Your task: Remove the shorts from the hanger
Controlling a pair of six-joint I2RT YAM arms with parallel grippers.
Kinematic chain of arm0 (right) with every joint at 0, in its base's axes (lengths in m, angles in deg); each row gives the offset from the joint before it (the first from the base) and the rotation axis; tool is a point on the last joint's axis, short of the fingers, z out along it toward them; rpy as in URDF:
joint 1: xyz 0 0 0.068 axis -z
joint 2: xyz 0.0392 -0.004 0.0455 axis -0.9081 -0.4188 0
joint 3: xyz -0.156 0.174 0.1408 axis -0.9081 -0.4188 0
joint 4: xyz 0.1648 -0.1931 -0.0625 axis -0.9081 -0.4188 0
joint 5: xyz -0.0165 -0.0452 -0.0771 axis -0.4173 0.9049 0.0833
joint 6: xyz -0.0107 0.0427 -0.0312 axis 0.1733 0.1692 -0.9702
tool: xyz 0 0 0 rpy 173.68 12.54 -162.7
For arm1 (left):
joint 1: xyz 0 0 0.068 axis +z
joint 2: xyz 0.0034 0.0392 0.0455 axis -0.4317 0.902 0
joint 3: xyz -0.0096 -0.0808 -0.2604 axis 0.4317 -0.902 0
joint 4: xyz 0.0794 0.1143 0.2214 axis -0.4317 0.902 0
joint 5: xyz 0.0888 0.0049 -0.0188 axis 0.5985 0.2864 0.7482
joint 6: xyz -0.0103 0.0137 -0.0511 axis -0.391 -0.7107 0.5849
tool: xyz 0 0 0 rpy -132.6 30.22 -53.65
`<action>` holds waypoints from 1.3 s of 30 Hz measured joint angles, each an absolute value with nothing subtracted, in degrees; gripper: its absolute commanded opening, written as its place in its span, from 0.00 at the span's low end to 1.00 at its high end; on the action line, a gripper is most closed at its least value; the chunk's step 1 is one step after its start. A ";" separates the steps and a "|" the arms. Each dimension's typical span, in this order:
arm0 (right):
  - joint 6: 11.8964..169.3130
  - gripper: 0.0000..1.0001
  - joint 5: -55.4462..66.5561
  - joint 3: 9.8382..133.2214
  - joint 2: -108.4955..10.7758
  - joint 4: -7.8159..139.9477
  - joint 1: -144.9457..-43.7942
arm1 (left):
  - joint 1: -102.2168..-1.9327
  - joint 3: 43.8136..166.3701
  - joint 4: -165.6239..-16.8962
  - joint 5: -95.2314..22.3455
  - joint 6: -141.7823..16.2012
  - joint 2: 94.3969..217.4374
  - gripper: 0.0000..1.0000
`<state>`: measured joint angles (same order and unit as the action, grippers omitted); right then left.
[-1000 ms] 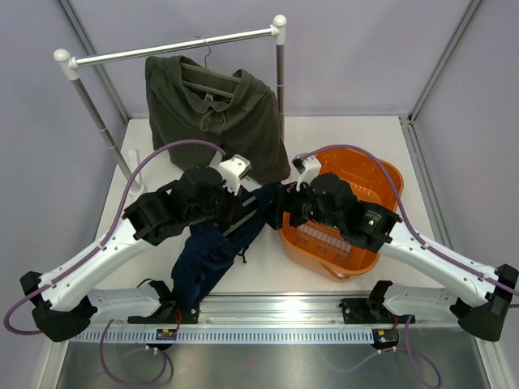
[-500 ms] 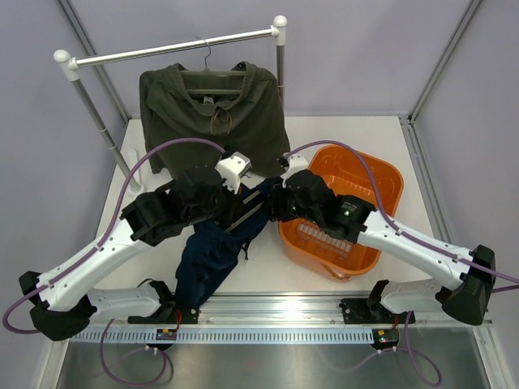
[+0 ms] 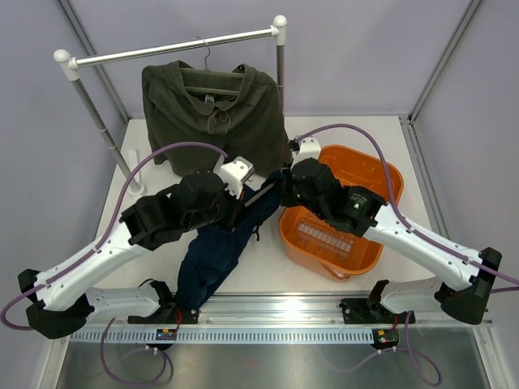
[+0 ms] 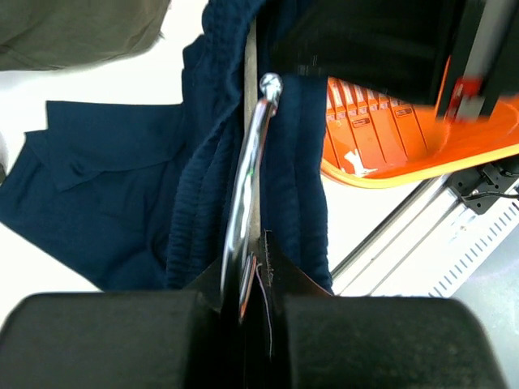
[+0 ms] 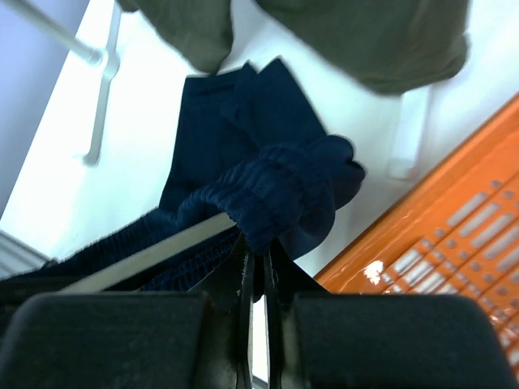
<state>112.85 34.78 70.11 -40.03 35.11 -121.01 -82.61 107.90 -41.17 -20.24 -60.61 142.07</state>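
Note:
Olive-green shorts (image 3: 215, 113) with a drawstring hang from a hanger on the rail (image 3: 174, 47) at the back. Between the arms, dark navy shorts (image 3: 223, 251) with an elastic waistband (image 5: 284, 190) are draped on a second hanger. My left gripper (image 4: 255, 259) is shut on that hanger's chrome hook (image 4: 247, 162); in the top view it (image 3: 243, 198) sits over the navy cloth. My right gripper (image 5: 261, 255) is shut on a fold of the navy waistband, right beside the hanger's bar (image 5: 154, 251). From above, the right gripper (image 3: 280, 190) meets the cloth's upper right end.
An orange basket (image 3: 381, 182) stands on the table to the right, under the right arm. The rack's right post (image 3: 280, 73) rises just behind the right gripper. The navy shorts' legs trail down to the near rail (image 3: 268, 304).
The right arm has moved slightly toward the back beside the navy shorts, and its jaws have closed on the waistband. The olive-green shorts have swayed slightly. The left gripper stays shut.

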 measured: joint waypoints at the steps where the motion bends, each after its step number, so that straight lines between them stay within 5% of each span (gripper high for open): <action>1: 112.65 0.01 35.30 71.01 -40.18 34.50 -120.81 | -82.90 107.90 -41.17 -19.89 -60.61 141.90 0.00; 39: 110.66 0.00 24.31 70.18 -46.19 38.91 -113.12 | -84.77 106.94 -44.84 -16.06 -62.38 126.29 0.00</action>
<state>110.66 24.31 70.18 -46.19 38.91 -113.12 -84.77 106.94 -44.84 -16.06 -62.38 126.29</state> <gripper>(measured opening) 0.084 0.049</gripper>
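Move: The left hand already holds the beige hanger by its hook end. The hanger's far end is inside the navy shorts' waistband, which the right fingers already pinch about 6 cm ahead, 13 cm to the right and roughly 2 cm below the left hand. From the right hand the hanger's middle is some 7 cm left and 3 cm back. The orange basket is roughly 17 cm right, 4 cm ahead and 20 cm down. With its fingers still shut on the hanger, the left hand rises about 8 cm and goes some 4–5 cm left and slightly back, away from the pinched waistband, lifting fastest near the end while the wrist tips its fingers up by some 15–20 degrees to draw the hanger's far end out of the cloth. The right hand keeps its pinch on the waistband and pulls against this, first forward about 4 cm and a little right, then drifting back left as it holds forward, and finally sinking to about 3 cm below its start. ##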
